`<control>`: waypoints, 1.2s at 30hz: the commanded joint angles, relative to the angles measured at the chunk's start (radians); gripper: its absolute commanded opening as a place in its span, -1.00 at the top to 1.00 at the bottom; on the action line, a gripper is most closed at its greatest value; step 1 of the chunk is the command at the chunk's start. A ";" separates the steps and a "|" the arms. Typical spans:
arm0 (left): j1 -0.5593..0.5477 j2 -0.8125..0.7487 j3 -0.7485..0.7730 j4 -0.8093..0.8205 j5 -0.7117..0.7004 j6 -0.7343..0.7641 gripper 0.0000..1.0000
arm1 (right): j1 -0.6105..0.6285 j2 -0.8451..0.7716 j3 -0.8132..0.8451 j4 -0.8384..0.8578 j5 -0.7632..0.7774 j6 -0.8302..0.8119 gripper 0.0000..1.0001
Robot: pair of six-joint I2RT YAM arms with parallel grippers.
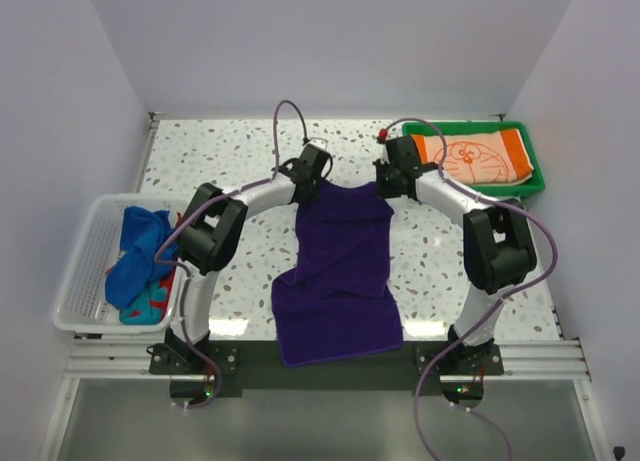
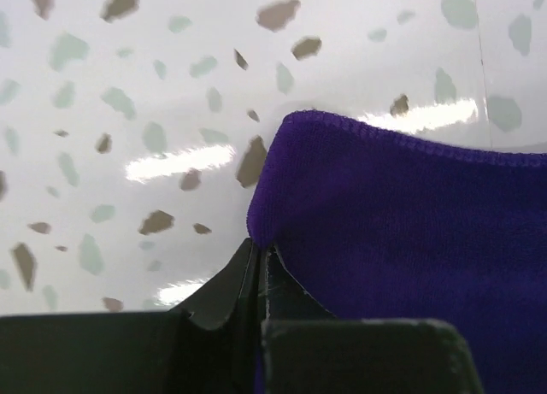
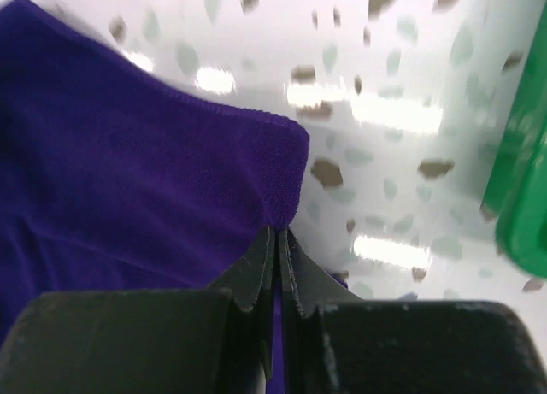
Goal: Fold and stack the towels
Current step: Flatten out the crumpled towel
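A dark purple towel (image 1: pixel 340 276) lies lengthwise down the middle of the table, its near end hanging over the front edge. My left gripper (image 1: pixel 312 179) is shut on its far left corner (image 2: pixel 295 167). My right gripper (image 1: pixel 385 181) is shut on its far right corner (image 3: pixel 273 167). Both corners are pinched between the black fingertips, the cloth running down between them. An orange-and-white towel (image 1: pixel 478 156) with a cartoon cat face lies folded in the green tray (image 1: pixel 535 181). Blue, red and teal towels (image 1: pixel 140 261) are bunched in the white basket (image 1: pixel 85 271).
The green tray stands at the far right, close to my right gripper, its edge (image 3: pixel 521 197) showing in the right wrist view. The white basket sits at the left edge of the table. White walls enclose the speckled tabletop (image 1: pixel 230 161).
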 commanded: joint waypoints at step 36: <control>-0.299 -0.868 -0.726 -0.106 -0.080 -0.560 -0.20 | 0.169 -0.520 -0.321 -0.098 -0.240 -0.004 0.14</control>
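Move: Both hands already hold the far edge of the purple towel by its corners, fingers shut. The towel's middle lies about 25 cm back and 7 cm to the right of the left hand, 2 cm lower; from the right hand it is 25 cm back, 12 cm to the left and 5 cm lower. The green tray stands some 10 cm ahead of the right hand and 28 cm to its right, roughly 4 cm lower. Both hands swing the held edge up about 10 cm and forward, then sweep back some 25 cm, letting go. ##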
